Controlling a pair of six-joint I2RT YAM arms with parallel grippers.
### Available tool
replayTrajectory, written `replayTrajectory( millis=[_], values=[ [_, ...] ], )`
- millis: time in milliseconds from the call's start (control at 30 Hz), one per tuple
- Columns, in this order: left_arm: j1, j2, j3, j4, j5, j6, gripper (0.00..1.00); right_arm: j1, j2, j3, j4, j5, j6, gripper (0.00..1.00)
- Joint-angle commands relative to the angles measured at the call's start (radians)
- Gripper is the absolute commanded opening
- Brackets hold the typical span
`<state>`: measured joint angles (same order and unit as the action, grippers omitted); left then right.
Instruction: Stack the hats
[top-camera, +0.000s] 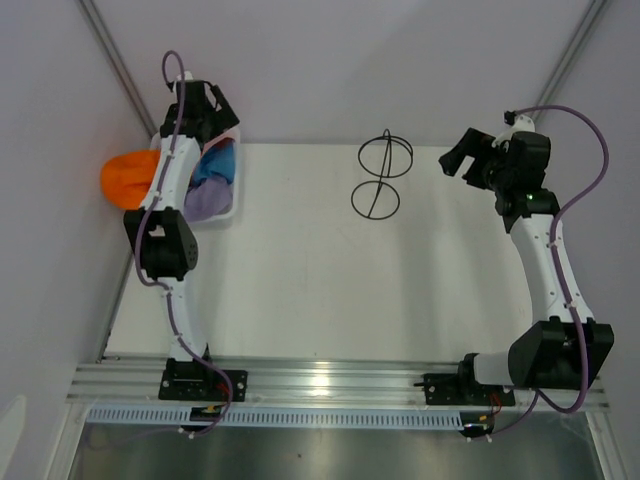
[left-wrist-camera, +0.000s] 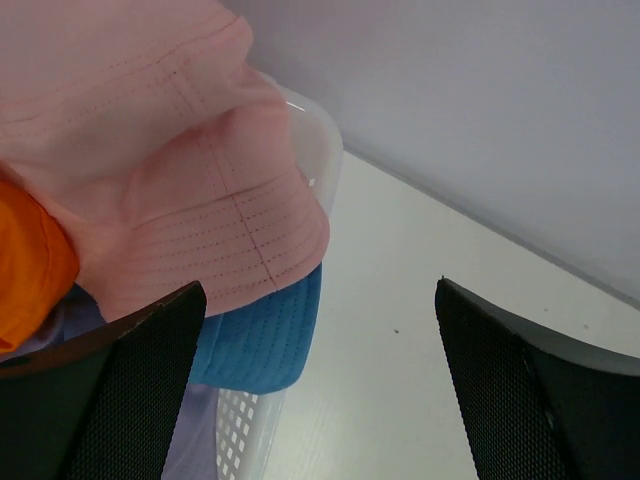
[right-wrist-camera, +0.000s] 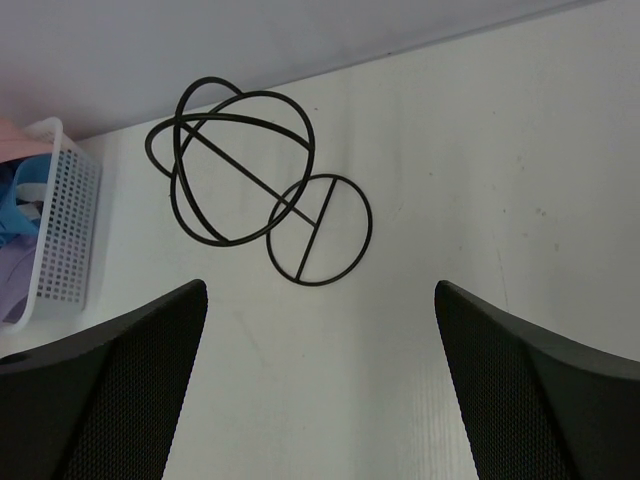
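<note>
The hats are piled in and over a white mesh basket (top-camera: 228, 208) at the table's far left. The orange hat (top-camera: 125, 178) hangs over the basket's left side. The blue hat (top-camera: 216, 165) and the lavender hat (top-camera: 204, 201) lie inside. In the left wrist view the pink hat (left-wrist-camera: 170, 150) lies on top, over the blue hat (left-wrist-camera: 265, 335), with the orange hat (left-wrist-camera: 30, 260) at the left. My left gripper (left-wrist-camera: 320, 290) hovers open above the basket's far end (top-camera: 222, 118) and holds nothing. My right gripper (top-camera: 458, 165) hangs open and empty over the far right of the table (right-wrist-camera: 320, 290).
A black wire stand (top-camera: 380, 178) stands at the far middle of the table, ahead of the right gripper (right-wrist-camera: 250, 190). The basket's rim (left-wrist-camera: 318, 135) borders bare white tabletop on its right. Grey walls close the back and the left side.
</note>
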<state>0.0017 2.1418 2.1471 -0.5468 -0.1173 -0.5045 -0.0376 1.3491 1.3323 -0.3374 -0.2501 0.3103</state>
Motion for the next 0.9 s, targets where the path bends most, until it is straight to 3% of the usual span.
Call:
replayTrajectory(
  millis=[0,300,400,433,500,533,633,867],
  values=[
    [-0.031,0.033,0.080,-0.068,-0.140,0.156,0.99,0.008,0.012,0.022,0.034,0.021,-0.022,1.00],
    [-0.031,0.113,0.129,-0.100,-0.194,0.190,0.95,0.021,0.013,0.025,0.015,0.040,-0.034,1.00],
    [-0.031,0.133,0.154,-0.110,-0.199,0.179,0.78,0.021,0.010,0.024,0.012,0.051,-0.040,1.00],
    [-0.031,0.132,0.157,-0.107,-0.199,0.178,0.59,0.022,0.012,0.024,0.012,0.051,-0.042,1.00],
    [-0.031,0.124,0.157,-0.094,-0.199,0.173,0.39,0.022,0.012,0.024,0.011,0.051,-0.036,1.00],
    [-0.031,0.109,0.163,-0.094,-0.197,0.175,0.24,0.024,0.015,0.022,0.011,0.051,-0.036,1.00],
    [-0.031,0.073,0.165,-0.093,-0.206,0.188,0.01,0.028,0.021,0.024,0.008,0.045,-0.030,1.00],
    [-0.046,-0.135,0.165,-0.094,-0.150,0.331,0.01,0.065,0.013,0.034,0.012,0.023,-0.019,1.00]
  ],
)
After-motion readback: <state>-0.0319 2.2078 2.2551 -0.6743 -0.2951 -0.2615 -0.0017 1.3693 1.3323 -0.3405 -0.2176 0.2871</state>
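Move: The pink hat lies on top of the pile in the white basket, its middle roughly 6 cm left of the open left hand, 3 cm ahead and 7 cm below; from the right hand it is about 20 cm ahead, some 64 cm left and 15 cm lower. From the left hand, the blue hat sits about 4 cm back, level sideways, 11 cm below. The orange hat is about 18 cm left and 8 cm back, 10 cm below. The pink hat's near right brim is what the left hand sinks onto, almost straight down by about 5.5 cm, drifting slightly left, its left side rolling up some 15 degrees and the fingers tipping further down. Near the bottom the wide-open fingers shut fully and pinch the brim's fabric, then lift straight up about 4 cm with it. ##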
